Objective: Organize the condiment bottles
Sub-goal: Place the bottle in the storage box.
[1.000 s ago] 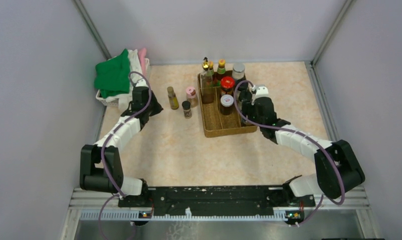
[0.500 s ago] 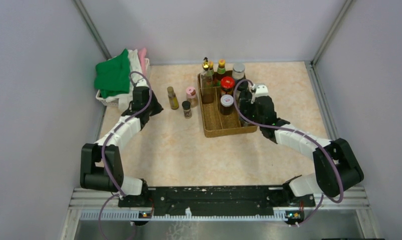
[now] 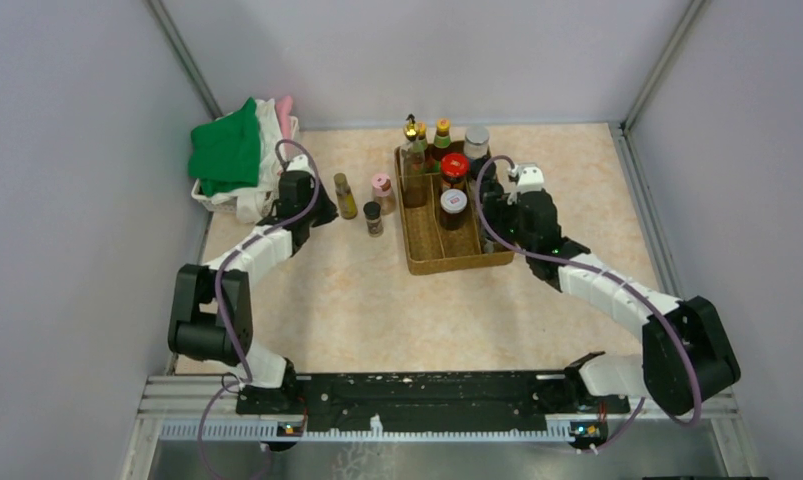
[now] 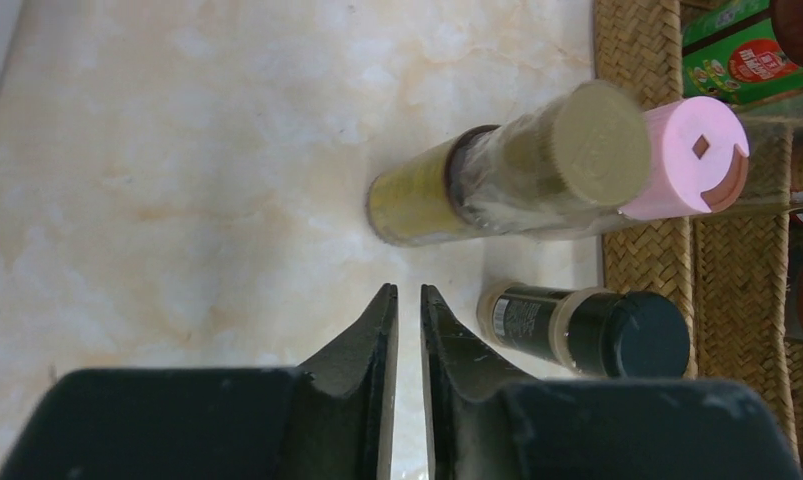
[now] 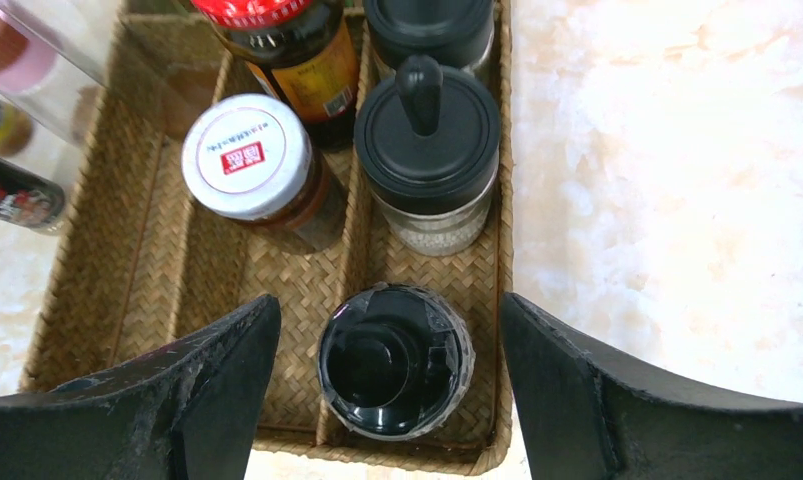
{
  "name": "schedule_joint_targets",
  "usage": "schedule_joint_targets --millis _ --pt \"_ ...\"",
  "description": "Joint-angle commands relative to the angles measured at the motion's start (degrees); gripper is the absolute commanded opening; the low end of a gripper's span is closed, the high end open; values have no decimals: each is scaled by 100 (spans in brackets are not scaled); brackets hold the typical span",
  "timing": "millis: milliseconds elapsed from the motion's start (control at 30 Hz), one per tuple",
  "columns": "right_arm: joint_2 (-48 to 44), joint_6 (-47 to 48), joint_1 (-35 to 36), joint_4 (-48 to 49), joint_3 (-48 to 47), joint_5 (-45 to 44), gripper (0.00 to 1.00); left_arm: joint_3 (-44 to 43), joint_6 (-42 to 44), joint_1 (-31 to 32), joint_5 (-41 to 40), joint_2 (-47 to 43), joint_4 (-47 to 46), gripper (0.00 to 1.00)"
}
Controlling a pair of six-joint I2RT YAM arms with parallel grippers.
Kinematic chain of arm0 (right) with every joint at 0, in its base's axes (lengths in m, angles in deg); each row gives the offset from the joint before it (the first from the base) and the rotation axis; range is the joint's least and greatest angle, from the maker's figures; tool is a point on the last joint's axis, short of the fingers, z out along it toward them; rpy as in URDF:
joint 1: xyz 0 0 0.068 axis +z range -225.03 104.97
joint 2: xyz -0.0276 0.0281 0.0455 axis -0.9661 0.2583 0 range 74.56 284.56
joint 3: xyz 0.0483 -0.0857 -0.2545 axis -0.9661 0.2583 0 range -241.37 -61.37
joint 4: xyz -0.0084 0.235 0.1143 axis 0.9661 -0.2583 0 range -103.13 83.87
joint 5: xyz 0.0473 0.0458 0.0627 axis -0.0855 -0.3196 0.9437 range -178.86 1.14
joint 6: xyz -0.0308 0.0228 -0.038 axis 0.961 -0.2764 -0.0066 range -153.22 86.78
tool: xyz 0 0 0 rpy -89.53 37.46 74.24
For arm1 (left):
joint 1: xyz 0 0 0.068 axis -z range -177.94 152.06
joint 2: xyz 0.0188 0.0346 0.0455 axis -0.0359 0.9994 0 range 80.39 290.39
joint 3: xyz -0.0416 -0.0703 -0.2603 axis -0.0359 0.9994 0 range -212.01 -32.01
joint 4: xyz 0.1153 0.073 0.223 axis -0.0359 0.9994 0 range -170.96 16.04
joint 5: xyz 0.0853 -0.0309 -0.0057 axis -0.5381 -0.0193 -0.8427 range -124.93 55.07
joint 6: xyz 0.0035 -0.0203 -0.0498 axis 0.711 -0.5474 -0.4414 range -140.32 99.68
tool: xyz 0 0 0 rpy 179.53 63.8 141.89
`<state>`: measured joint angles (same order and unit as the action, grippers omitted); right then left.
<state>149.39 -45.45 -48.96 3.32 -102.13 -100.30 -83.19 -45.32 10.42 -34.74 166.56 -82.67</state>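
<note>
Three condiment bottles stand on the table left of the brown woven tray point(image 3: 447, 262): a yellow-filled bottle point(image 3: 345, 196) point(image 4: 507, 175), a pink-capped one point(image 3: 381, 190) point(image 4: 692, 155) and a small black-capped one point(image 3: 373, 218) point(image 4: 587, 330). My left gripper point(image 3: 324, 211) point(image 4: 408, 290) sits just short of the yellow bottle, shut but for a thin slit, holding nothing. My right gripper point(image 3: 491, 208) point(image 5: 387, 300) hangs open over the tray's right compartment. Its jaws stand wide on either side of a black-lidded jar point(image 5: 395, 362) without touching it.
The tray also holds a black knob-lidded shaker point(image 5: 429, 150), a white-capped jar point(image 5: 252, 160) point(image 3: 453, 203), a red-capped bottle point(image 3: 454, 166), a silver-capped jar point(image 3: 476, 140), an orange-capped bottle point(image 3: 442, 135) and a tall gold-topped bottle point(image 3: 411, 160). A basket of cloths point(image 3: 227, 150) sits back left.
My left arm has swung right toward the yellow bottle and its jaws have parted a sliver. The right gripper's jaws have spread wider over the black-lidded jar.
</note>
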Motion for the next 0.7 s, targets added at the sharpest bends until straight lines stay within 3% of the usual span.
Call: schedule_joint_targets --millis 0,233,667 --pt "-514 -82 -37 -206 -107 42 80 -182 221 187 129 408 -1153 21" --pt "-685 -57 -35 -467 -152 118 80 -428 621 505 35 1035 -1974 38" --pt "-295 10 -31 -248 -184 369 80 -706 759 517 -297 1377 -2250 39"
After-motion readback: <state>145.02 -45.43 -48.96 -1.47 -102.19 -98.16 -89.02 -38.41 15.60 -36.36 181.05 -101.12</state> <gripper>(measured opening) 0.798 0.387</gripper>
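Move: The olive-capped bottle stands about 6 cm ahead of the left hand and 4 cm to its right, its middle some 4 cm lower. The small dark-capped bottle is roughly 9 cm to this hand's right and 1 cm ahead; the pink-capped one about 11 cm right and 6 cm ahead; the storage box centres some 25 cm right and 5 cm ahead. From the right hand, the olive-capped bottle lies about 28 cm left and 5 cm ahead. Bring the left gripper forward and to the right onto the olive-capped bottle, about 7 cm out and 5 cm across, dipping some 2 cm before easing most of the way back up. Part the nearly shut fingers partway as it goes, tip them up about 10 degrees, and run a fingertip against the bottle. Let the open right gripper lift and draw back a little from the jar in the box. ##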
